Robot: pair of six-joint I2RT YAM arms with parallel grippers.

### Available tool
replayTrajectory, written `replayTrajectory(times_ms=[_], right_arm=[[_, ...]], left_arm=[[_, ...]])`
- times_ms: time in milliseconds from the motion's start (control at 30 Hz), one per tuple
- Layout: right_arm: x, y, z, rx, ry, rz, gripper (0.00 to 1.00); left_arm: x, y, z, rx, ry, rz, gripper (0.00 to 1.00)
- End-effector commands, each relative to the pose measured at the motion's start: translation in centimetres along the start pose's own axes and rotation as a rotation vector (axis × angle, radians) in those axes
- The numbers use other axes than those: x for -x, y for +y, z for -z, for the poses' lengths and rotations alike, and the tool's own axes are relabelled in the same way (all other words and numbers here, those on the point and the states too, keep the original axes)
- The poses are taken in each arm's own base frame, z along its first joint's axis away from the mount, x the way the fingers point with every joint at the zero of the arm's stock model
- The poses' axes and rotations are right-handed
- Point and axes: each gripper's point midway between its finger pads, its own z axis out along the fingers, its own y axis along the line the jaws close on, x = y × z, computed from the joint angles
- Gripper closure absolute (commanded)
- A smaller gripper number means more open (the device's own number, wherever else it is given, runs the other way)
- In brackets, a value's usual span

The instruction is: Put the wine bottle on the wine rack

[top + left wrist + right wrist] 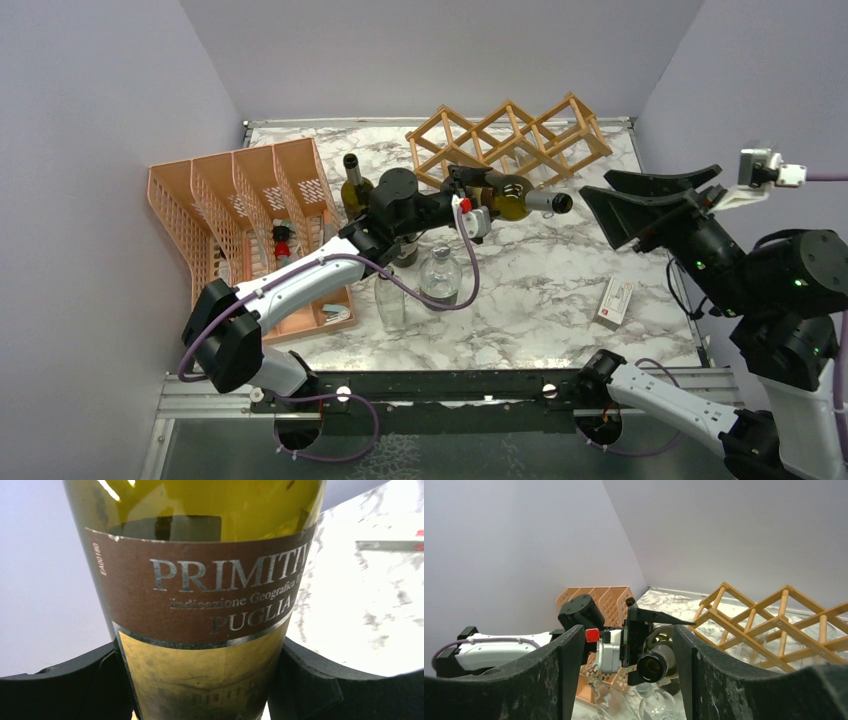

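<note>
The wine bottle [515, 198], olive green with a brown label, hangs level above the table, its neck pointing right. My left gripper [482, 196] is shut on its body; in the left wrist view the black fingers [60, 690] press both sides of the wine bottle [200, 605]. My right gripper [594, 182] stands open just right of the bottle's mouth, touching nothing. From the right wrist the bottle's mouth [655, 664] faces me between my spread fingers [559, 670]. The wine rack [510, 135], a light wood lattice, stands behind the bottle and appears again at the right [769, 620].
An orange mesh organizer [250, 210] stands at the left. A dark green bottle [352, 185] and two clear glass bottles [440, 275] [390, 300] stand under my left arm. A small white box [615, 300] lies near the front right.
</note>
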Motion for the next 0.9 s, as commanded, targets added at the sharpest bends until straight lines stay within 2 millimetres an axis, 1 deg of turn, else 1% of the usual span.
replayTrajectory(times_ms=[0,67,133,267,333,500,700,767,867], right_arm=[[-1.5,-0.6,1.6,-0.022,0.095,0.025,0.33],[-2.7,-1.2,1.5,-0.05,0.155,0.039,0.32],[-4.5,-1.8,1.3,-0.078,0.234,0.057,0.32],[-8.2,-4.7,0.9,-0.216,0.383,0.109,0.33],[-9.4,-5.5,0.9,-0.243,0.435,0.138,0.33],[-12.3,-5.8,0.8,-0.223,0.544,0.168,0.33],[-17.0,-7.4,1.6,-0.279,0.71,0.175,0.33],[-18.0,-7.7,1.7,-0.291,0.74,0.167,0.34],[-19.1,-7.2,1.2,-0.259,0.754,0.146,0.35]], left_arm=[[4.3,5.5,-0.3,0.118,-0.07,-0.391,1.0],[4.4,6.1,-0.4,0.123,-0.054,-0.495,1.0],[4.1,6.7,-0.6,0.123,-0.027,-0.598,1.0],[3.8,7.2,-0.3,0.114,0.03,-0.786,1.0],[3.6,7.4,-0.1,0.116,0.051,-0.848,1.0],[3.2,7.3,-0.1,0.105,0.07,-0.933,1.0],[3.9,7.4,-0.1,0.101,0.056,-1.01,1.0],[4.4,7.4,0.1,0.103,0.042,-1.025,1.0],[4.9,7.2,0.1,0.098,0.022,-1.042,1.0]])
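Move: The left hand holds the wine bottle by its body, above the table; the rack's middle lies about 17 cm ahead of it, 8 cm right and 24 cm below, the lidded glass bottle about 8 cm back, 7 cm left and 24 cm below. From the empty right hand the wine bottle's neck is roughly 12 cm ahead, 6 cm left and 11 cm below, with the rack's middle about 30 cm ahead, 7 cm left and 43 cm below. Left rolls the held bottle some 50 degrees; the open right hand sinks about 18 cm towards its neck. ##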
